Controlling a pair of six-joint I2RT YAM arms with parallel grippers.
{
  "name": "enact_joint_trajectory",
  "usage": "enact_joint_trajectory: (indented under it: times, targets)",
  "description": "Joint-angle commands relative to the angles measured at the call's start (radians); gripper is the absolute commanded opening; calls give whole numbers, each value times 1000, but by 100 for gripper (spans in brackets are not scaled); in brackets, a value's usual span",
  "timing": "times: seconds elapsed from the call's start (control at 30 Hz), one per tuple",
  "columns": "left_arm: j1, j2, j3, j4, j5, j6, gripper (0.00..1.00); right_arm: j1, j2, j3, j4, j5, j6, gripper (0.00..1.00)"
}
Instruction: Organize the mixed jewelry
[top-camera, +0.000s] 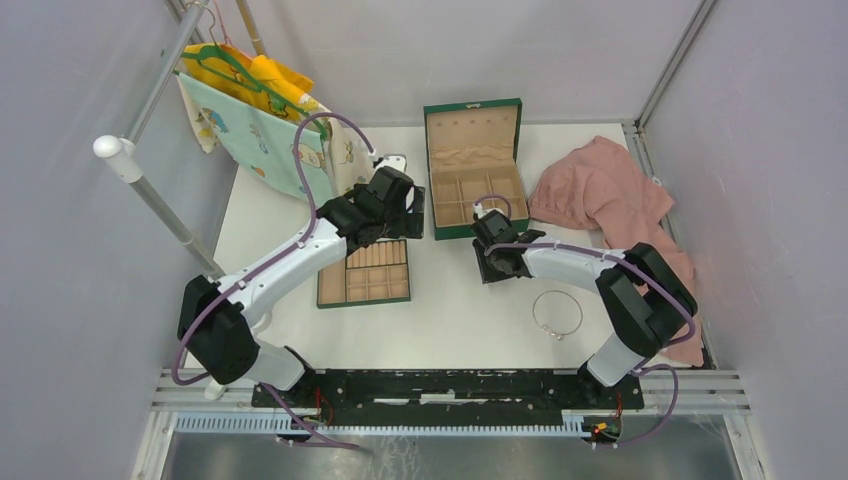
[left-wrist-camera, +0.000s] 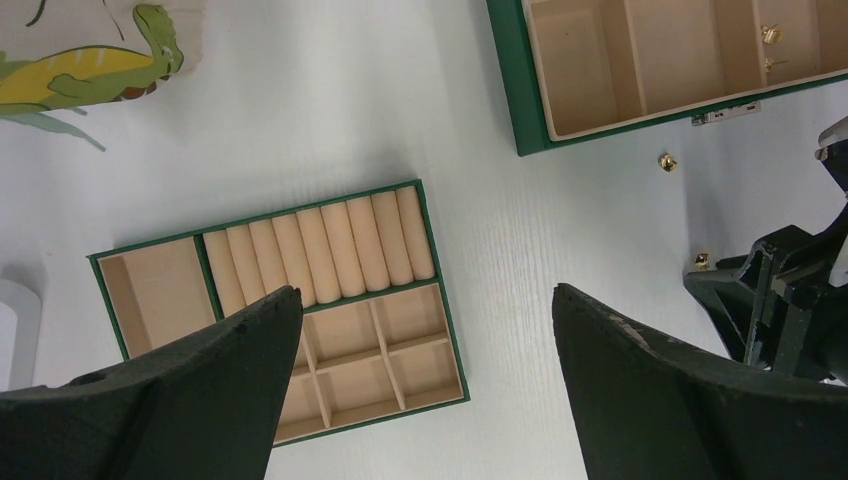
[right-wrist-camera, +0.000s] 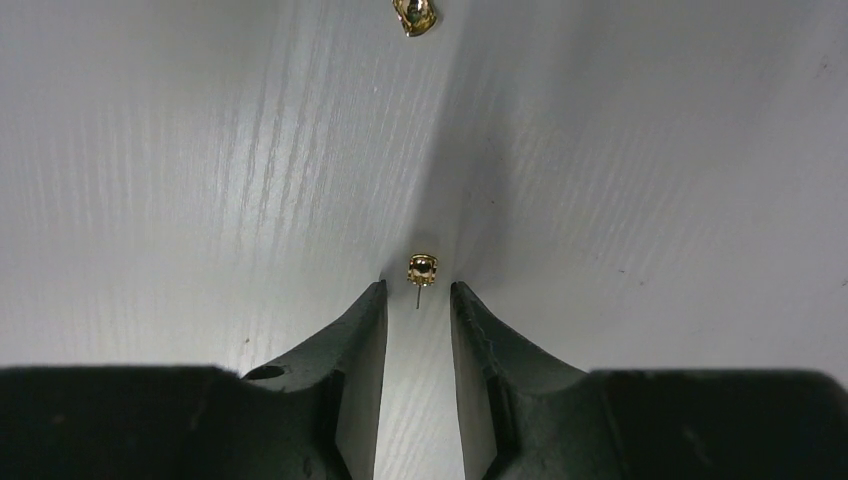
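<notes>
A tiny gold stud earring (right-wrist-camera: 422, 269) lies on the white table just past the tips of my right gripper (right-wrist-camera: 417, 290). Its pin points back into the narrow gap between the jaws, which stand slightly apart and touch nothing. Farther ahead lies another gold piece (right-wrist-camera: 414, 15). In the left wrist view two gold pieces (left-wrist-camera: 667, 161) (left-wrist-camera: 701, 261) sit on the table in front of the green box (left-wrist-camera: 515, 90), and more gold bits (left-wrist-camera: 770, 33) rest in one of its compartments. The silver wire hoop (top-camera: 534, 312) lies at the near right. My left gripper (left-wrist-camera: 425, 290) hangs wide open above the divider tray (left-wrist-camera: 150, 290).
A pink cloth (top-camera: 610, 190) is heaped at the right, beside the box. Printed clothes on hangers (top-camera: 250, 110) hang from a rail at the back left. The right arm (top-camera: 570, 262) stretches low across the table between the box and the hoop.
</notes>
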Motion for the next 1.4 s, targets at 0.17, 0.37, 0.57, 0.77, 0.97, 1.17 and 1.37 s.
enact_joint_trajectory:
  times: [0.17,0.37,0.57,0.77,0.97,1.17,1.37]
  targets:
    - [2,-43,4,25,-14,31,100,6,53,46,6,58,38,31]
    - [2,-40,7,26,-17,36,100,5,55,46,23,45,65,25]
    - [3,-39,6,26,-15,39,100,5,55,57,10,41,77,17]
    - [2,-37,6,33,-16,37,100,4,40,63,0,42,82,14]
    - [3,-28,7,36,-10,48,100,5,28,98,-27,6,74,10]
    - [2,-33,10,32,-14,57,100,-43,-11,141,-47,-75,63,11]
    - [3,-51,-3,25,-31,50,100,-224,-99,103,141,-553,108,11]
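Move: The near gold earring lies just beyond the right fingertips, about 1 cm ahead and 1 cm left, at nearly their height. The far earring is some 6 cm ahead and 3 cm left of the hand. Beyond it sits the open jewelry box, about 13 cm ahead and 2 cm left. The bracelet is roughly 6 cm back and 11 cm right. From the left hand, the near earring lies about 13 cm right, 4 cm back and 17 cm down. Slide the right gripper level and forward over the table, a little over 1 cm and slightly left, narrowing the fingers on the way. Stay low there until the fingertips pinch the near earring, then lift it about 3.5 cm, drifting forward towards the box and rolling the hand some 15 degrees, left side up. ##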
